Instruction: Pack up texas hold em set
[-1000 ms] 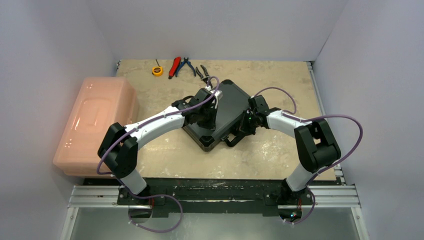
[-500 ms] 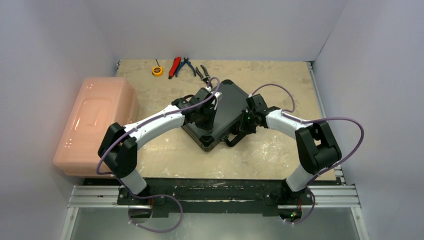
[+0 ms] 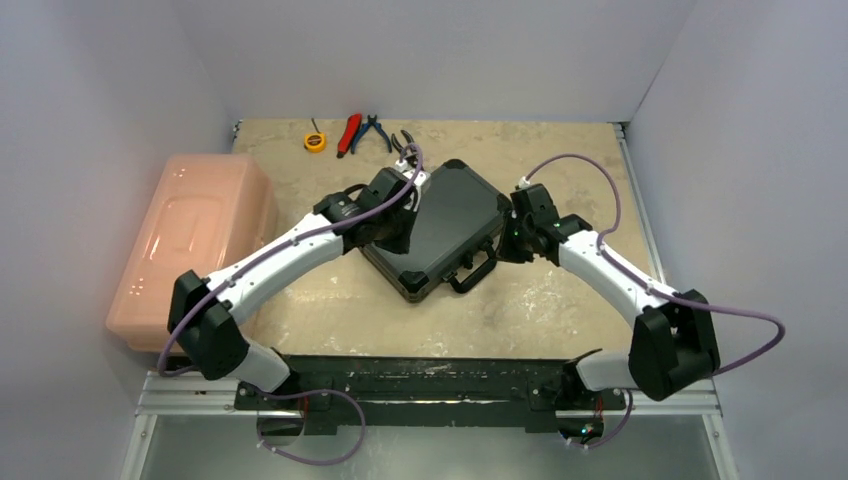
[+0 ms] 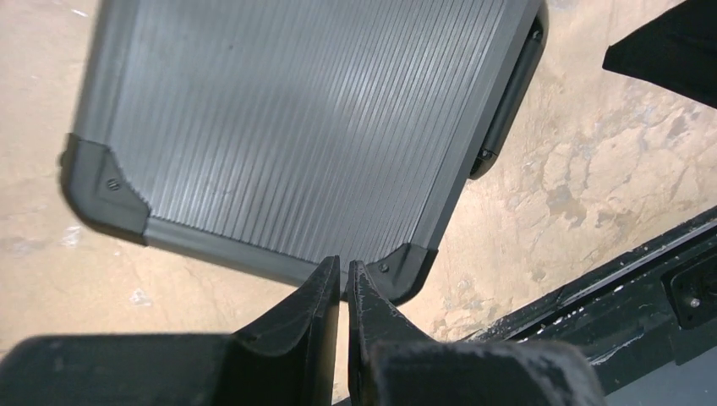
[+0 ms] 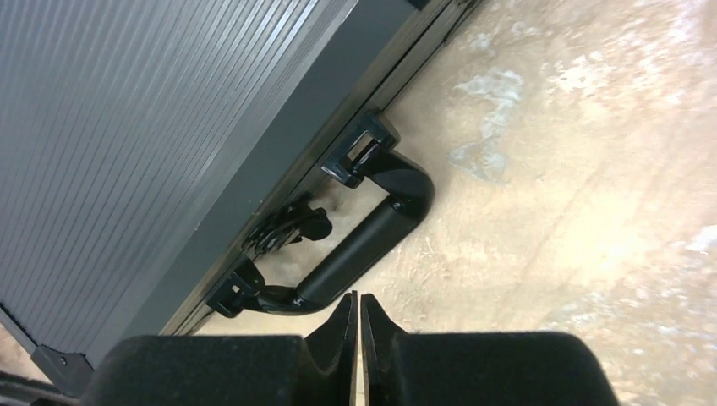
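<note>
The texas hold em set shows only as its black ribbed case (image 3: 445, 222), lying shut and turned diagonally on the tan table; whatever it holds is hidden. The case's handle (image 3: 472, 277) points toward the near right. My left gripper (image 3: 398, 236) hovers shut over the case's left edge, its tips by a corner cap (image 4: 404, 269) of the case (image 4: 296, 118). My right gripper (image 3: 506, 246) is shut and empty just right of the case. Its tips (image 5: 358, 298) hang above the table beside the handle (image 5: 372, 245), not touching it.
A large pink translucent bin (image 3: 190, 245) stands at the left. A yellow tape measure (image 3: 315, 141), red-handled pliers (image 3: 348, 133), blue-handled pliers (image 3: 377, 129) and another pair (image 3: 403, 143) lie at the back. The arms' black base rail (image 3: 430, 385) runs along the near edge.
Both grippers have risen and moved a little apart, the left one toward the left, the right one toward the right. The lid is still partly hidden and the case has not moved.
</note>
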Controlling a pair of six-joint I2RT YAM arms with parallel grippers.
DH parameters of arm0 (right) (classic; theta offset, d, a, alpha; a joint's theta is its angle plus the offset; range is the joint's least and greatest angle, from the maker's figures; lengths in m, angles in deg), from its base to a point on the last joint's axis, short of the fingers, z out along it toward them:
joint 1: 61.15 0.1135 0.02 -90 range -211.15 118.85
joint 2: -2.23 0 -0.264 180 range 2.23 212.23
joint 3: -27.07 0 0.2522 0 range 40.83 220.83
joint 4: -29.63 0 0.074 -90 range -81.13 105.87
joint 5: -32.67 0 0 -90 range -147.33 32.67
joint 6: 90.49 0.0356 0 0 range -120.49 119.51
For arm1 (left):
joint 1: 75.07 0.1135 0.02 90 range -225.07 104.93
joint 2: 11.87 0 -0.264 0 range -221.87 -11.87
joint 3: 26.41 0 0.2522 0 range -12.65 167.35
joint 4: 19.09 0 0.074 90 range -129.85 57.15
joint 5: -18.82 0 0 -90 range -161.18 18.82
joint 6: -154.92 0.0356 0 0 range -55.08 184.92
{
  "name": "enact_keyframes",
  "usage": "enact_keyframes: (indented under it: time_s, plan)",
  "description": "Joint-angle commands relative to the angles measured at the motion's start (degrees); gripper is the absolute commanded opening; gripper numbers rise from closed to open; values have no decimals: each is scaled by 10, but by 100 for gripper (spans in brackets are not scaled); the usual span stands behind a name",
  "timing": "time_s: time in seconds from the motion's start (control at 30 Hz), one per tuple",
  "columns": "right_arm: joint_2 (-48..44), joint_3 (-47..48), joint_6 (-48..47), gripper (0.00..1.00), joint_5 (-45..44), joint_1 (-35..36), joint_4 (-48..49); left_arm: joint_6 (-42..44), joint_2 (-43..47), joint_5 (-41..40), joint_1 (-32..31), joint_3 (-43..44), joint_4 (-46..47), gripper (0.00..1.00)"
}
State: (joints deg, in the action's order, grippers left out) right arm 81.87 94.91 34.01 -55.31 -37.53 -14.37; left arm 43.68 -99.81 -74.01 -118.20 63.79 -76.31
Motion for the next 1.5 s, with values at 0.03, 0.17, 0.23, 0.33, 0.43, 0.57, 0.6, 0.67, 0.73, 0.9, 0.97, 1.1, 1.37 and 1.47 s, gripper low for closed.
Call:
enact_keyframes:
  time_s: [0.03, 0.17, 0.23, 0.33, 0.43, 0.57, 0.6, 0.67, 0.73, 0.9, 0.97, 1.1, 1.37, 1.47]
  plan:
    - [-63, 30, -6, 10, -59, -1, -53, 27, 77, -44, 11, 4, -9, 8]
    - [-101, 40, -13, 19, -83, -1, -74, 27, 135, -65, 25, -33, -4, 10]
    - [-116, 45, -18, 24, -88, -1, -79, 25, 164, -73, 33, -53, 2, 12]
    - [-134, 49, -26, 31, -97, -1, -83, 22, 204, -80, 48, -79, 8, 13]
    - [-148, 52, -32, 44, -101, -1, -78, 14, 235, -83, 68, -98, 1, 14]
    - [-166, 52, -36, 63, -110, -1, -71, 13, 281, -82, 93, -126, 6, 19]
    - [-170, 52, -37, 69, -114, -1, -70, 14, 292, -88, 97, -134, 9, 22]
    - [-179, 52, -38, 80, -119, -1, -67, 15, 319, -102, 103, -153, 15, 27]
    - [-189, 52, -40, 86, -123, -1, -65, 7, 340, -126, 109, -166, 16, 43]
    - [-217, 47, -44, 95, -138, -1, -55, -6, 421, -228, 110, -236, 71, 84]
    - [-228, 44, -44, 96, -146, -1, -53, 16, 452, -243, 110, -273, 111, 86]
    - [-256, 33, -42, 98, -167, -1, -46, 53, 494, -272, 110, -327, 167, 86]
    - [-312, -2, -46, 99, -177, -1, 4, 114, 566, -259, 110, -399, 230, 86]
    - [-329, -5, -39, 99, -191, -1, 14, 131, 594, -269, 111, -422, 238, 86]
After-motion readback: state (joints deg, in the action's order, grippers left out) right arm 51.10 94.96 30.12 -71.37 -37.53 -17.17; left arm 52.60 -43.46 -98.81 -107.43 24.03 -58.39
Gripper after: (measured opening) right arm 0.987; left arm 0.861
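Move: Under the left gripper lies the closed case, its middle about 4 cm ahead, 5 cm to the right and 10 cm below. The grey pliers lie some 20 cm ahead, and the pink bin's middle is about 37 cm to the left and level with it. From the right gripper the case's middle is about 14 cm left, 4 cm ahead and 5 cm down; the handle is about 5 cm left, level with it and some 6 cm lower. Take both empty grippers away from the closed case. Lift the left one about 6 cm, then sweep it some 20 cm left off the lid towards the pink bin, swinging its fingers forward and up and turning it counter-clockwise. Raise the right one about 15 cm from beside the handle, drifting right, fingers tilting up some 30 degrees. Open both from nearly shut to wide. ##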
